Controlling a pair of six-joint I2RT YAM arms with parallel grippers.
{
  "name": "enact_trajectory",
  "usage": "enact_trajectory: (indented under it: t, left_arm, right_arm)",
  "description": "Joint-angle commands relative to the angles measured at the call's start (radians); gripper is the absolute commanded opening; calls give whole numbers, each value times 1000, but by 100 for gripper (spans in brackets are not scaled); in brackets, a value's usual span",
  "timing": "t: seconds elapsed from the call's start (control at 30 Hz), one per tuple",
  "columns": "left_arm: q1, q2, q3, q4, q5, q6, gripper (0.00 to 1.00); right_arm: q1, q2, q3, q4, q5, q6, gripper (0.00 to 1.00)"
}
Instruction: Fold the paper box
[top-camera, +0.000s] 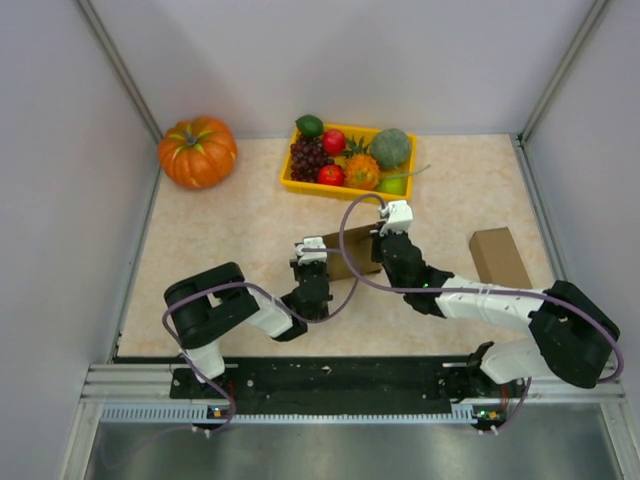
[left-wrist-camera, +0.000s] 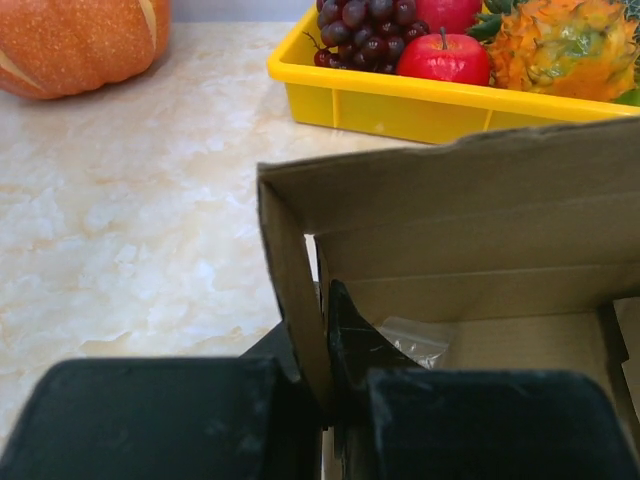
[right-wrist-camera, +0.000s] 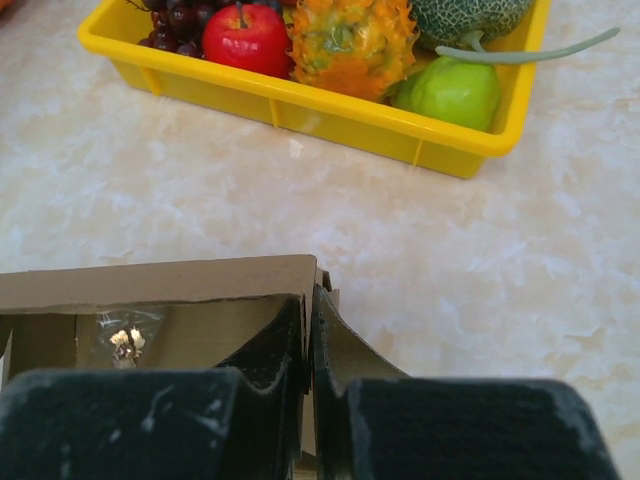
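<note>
The paper box (top-camera: 350, 256) is brown cardboard, open on top, and stands mid-table between both arms. My left gripper (top-camera: 310, 262) is shut on the box's left side wall (left-wrist-camera: 290, 290), one finger outside and one inside. In the left wrist view, that gripper (left-wrist-camera: 325, 325) pinches the wall edge. My right gripper (top-camera: 388, 240) is shut on the box's right end wall. The right wrist view shows that gripper (right-wrist-camera: 310, 320) clamped on the thin cardboard edge of the box (right-wrist-camera: 150, 285). A small clear plastic bag (left-wrist-camera: 415, 340) lies inside the box.
A yellow tray (top-camera: 300, 187) of fruit stands just behind the box. An orange pumpkin (top-camera: 198, 150) sits at the back left. A second brown box (top-camera: 498, 257), closed, lies at the right. Grey walls enclose the table on three sides.
</note>
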Motion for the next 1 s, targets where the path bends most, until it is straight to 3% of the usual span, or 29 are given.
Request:
enact_trajectory:
  t: [0.0, 0.1, 0.4, 0.6, 0.7, 0.87, 0.97]
  left_arm:
    - [-4, 27, 4, 138, 49, 52, 1]
    - [-4, 33, -15, 127, 49, 12, 0]
    - [-5, 84, -93, 241, 64, -19, 0]
    - [-7, 115, -134, 325, 60, -33, 0]
    - [-11, 145, -148, 396, 53, -8, 0]
    - [-45, 217, -99, 469, -11, 122, 0]
    - [-54, 239, -81, 469, -26, 138, 0]
  right_arm:
    - [30, 32, 10, 14, -12, 107, 0]
    - [59, 38, -39, 80, 7, 80, 0]
    - [103, 122, -245, 515, 35, -35, 0]
    - [123, 99, -239, 443, 73, 3, 0]
    - [122, 63, -249, 378, 66, 63, 5]
    - [123, -29, -246, 226, 40, 134, 21]
    - [123, -141, -229, 37, -3, 201, 30]
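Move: I still hold the paper box between my two hands, its middle about 6 cm right of my left hand, level with it and 3 cm below; my right hand has it 6 cm to the left, 3 cm below. The table spot for it is some 9 cm under both hands, 6 cm inward and 2 cm back. The yellow tray's middle lies 18 cm ahead of my left hand, 6 cm right, 8 cm below. With both hands pinching its side walls, I lower the paper box towards the table and draw it back a little: my left hand sinks about 4 cm and keeps its shut grip. My right hand goes down about 5 cm and back, then opens its fingers partly, lets go of the right wall and eases farther back towards me. ##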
